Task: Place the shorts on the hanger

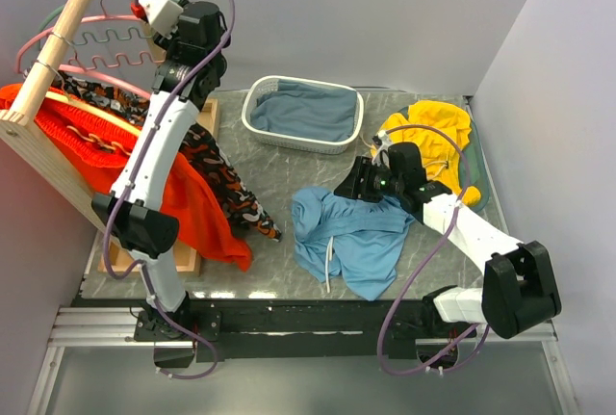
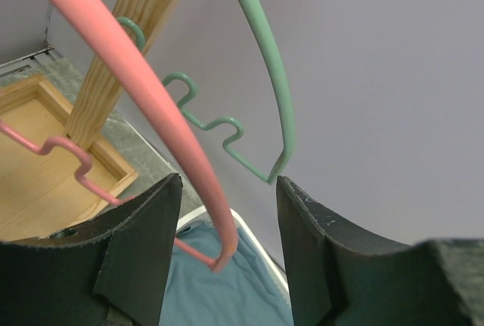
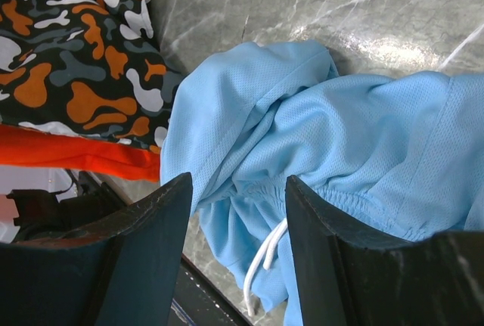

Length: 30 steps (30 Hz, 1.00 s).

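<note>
The light blue shorts (image 1: 351,232) lie crumpled on the marble table, with the white drawstring (image 3: 261,265) showing in the right wrist view. My right gripper (image 1: 348,184) is open and hovers just above their upper edge; the waistband (image 3: 333,190) lies below the open jaws (image 3: 238,182). The pink hanger (image 1: 91,22) hangs on the wooden rack at the far left. My left gripper (image 1: 142,12) is open at its right end, and the pink arm (image 2: 189,159) passes between the fingers (image 2: 228,182) without being clamped.
A green hanger (image 2: 265,54) hangs just behind the pink one. Bright orange shorts (image 1: 77,136) and a camouflage garment (image 1: 221,179) hang over the wooden rack (image 1: 53,54). A white basket (image 1: 252,118) holds grey-blue cloth. A yellow garment (image 1: 428,131) lies at the far right.
</note>
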{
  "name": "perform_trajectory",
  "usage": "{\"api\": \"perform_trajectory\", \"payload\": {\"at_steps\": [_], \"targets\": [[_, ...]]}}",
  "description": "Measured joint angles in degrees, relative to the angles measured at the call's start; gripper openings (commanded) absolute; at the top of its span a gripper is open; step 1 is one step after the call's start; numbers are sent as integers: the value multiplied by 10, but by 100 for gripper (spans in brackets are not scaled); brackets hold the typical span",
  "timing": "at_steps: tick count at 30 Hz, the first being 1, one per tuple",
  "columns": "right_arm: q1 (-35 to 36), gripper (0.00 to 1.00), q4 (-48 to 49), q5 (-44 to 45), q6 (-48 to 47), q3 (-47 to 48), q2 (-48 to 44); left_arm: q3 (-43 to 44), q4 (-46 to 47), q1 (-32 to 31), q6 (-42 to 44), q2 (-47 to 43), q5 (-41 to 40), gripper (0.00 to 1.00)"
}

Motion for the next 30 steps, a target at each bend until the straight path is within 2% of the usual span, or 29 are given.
{"api": "perform_trajectory", "payload": {"at_steps": [14, 18, 21, 25, 30], "targets": [[0, 59, -4, 0, -6, 2, 9, 18, 58, 24, 5, 37, 0, 50], [0, 59, -7, 1, -8, 5, 11, 18, 85, 28, 13, 43, 0, 42], [0, 59, -7, 1, -10, 5, 12, 18, 103, 29, 21, 49, 0, 30], [0, 59, -8, 3, -10, 5, 14, 17, 117, 30, 29, 55, 1, 21], [0, 59, -11, 3, -11, 7, 15, -4, 140, 30, 36, 54, 2, 14]]}}
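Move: The near end of the pink hanger is just ahead of the left fingers, roughly 4 cm forward, 1 cm left and 1 cm lower. The green hanger's end is about 9 cm ahead and 2 cm left of the hand. The camouflage shorts hang some 12 cm back, 3 cm left and 20 cm below. From the right hand, the pink hanger's end is around 26 cm forward, 36 cm left and 30 cm up. Bring the left gripper about 5 cm forward and slightly left, nearly level, so the lower end of the pink hanger's arm comes between the pads, with the fingertips tilting up some 5 degrees. Narrow the fingers gradually at first, then close them quickly around the pink bar, leaving the green hanger outside the grip. ##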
